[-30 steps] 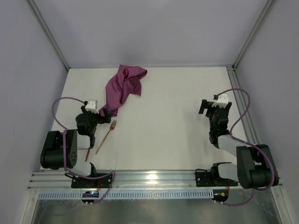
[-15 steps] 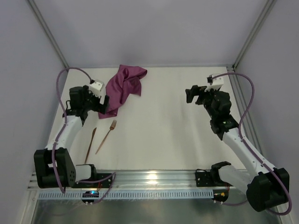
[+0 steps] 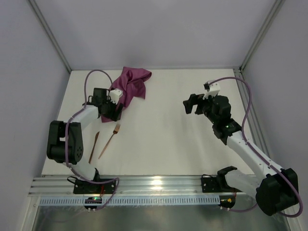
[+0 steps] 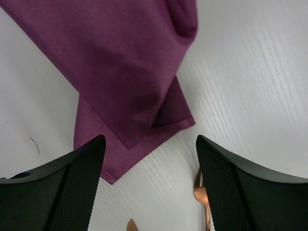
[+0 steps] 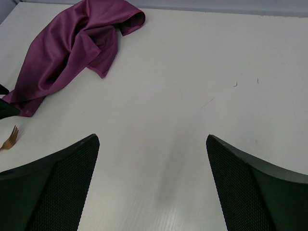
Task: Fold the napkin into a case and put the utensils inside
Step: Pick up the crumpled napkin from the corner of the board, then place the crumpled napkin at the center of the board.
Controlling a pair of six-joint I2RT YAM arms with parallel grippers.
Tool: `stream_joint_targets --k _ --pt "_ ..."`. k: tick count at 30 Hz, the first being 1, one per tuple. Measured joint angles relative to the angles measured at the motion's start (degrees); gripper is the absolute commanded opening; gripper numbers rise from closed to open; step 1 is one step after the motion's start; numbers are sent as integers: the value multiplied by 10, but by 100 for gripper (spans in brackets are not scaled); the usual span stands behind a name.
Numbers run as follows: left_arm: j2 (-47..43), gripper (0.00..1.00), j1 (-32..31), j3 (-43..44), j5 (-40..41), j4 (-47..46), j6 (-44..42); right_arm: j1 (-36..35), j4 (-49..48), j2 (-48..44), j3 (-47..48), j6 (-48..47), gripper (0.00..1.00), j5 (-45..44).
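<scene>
The plum-purple napkin (image 3: 129, 86) lies crumpled at the back left of the table, one corner trailing toward me; no case is in view. My left gripper (image 3: 115, 111) hovers open just over that near corner (image 4: 125, 72), nothing between its fingers (image 4: 72, 178). Two copper utensils lie in front of it: a fork (image 3: 109, 139) and a slimmer piece (image 3: 93, 147). The fork's head (image 4: 202, 202) shows by the right finger in the left wrist view. My right gripper (image 3: 191, 103) hangs open above bare table, and its wrist view shows the napkin (image 5: 72, 48) far to its left.
Grey walls with metal corner posts (image 3: 50, 41) close the table on three sides. A metal rail (image 3: 154, 185) with the arm bases runs along the near edge. A cable (image 3: 250, 103) loops off the right arm.
The left arm reached out from beside the utensils and settled its gripper at the napkin's near corner. The right arm lifted and stretched toward the table's middle.
</scene>
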State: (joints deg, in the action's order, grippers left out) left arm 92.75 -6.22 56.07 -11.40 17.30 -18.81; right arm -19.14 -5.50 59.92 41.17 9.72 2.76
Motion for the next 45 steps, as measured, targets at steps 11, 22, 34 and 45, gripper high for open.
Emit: stream_joint_targets --k 11,22,34,45 --pt "98 0 2 58 52 -23 25 -3 0 24 -2 12 90 34" --pt "-77 0 -96 112 16 55 29 -24 48 62 38 12 70 79" --pt "-137 0 -227 196 -64 167 5 -25 192 75 102 31 71 25" --pt "13 0 -349 86 -23 216 -61 -70 226 140 19 85 69 -23"
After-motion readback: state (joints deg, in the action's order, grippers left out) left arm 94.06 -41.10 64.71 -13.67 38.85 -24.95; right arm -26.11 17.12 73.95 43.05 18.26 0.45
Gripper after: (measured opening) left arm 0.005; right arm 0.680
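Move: The napkin's near corner lies about 3 cm ahead of the left hand, a centimetre left and 3 cm down, between its open fingers' reach; the napkin's bulk is about 12 cm ahead and 8 cm right. The fork lies some 13 cm back and level sideways, the knife about 17 cm back and 9 cm left. From the right hand that corner is roughly 43 cm left, 5 cm ahead and 20 cm below. Left pinches the napkin's near corner, arcs it up and down about 25 cm back-right; right sinks 14 cm towards the napkin. ##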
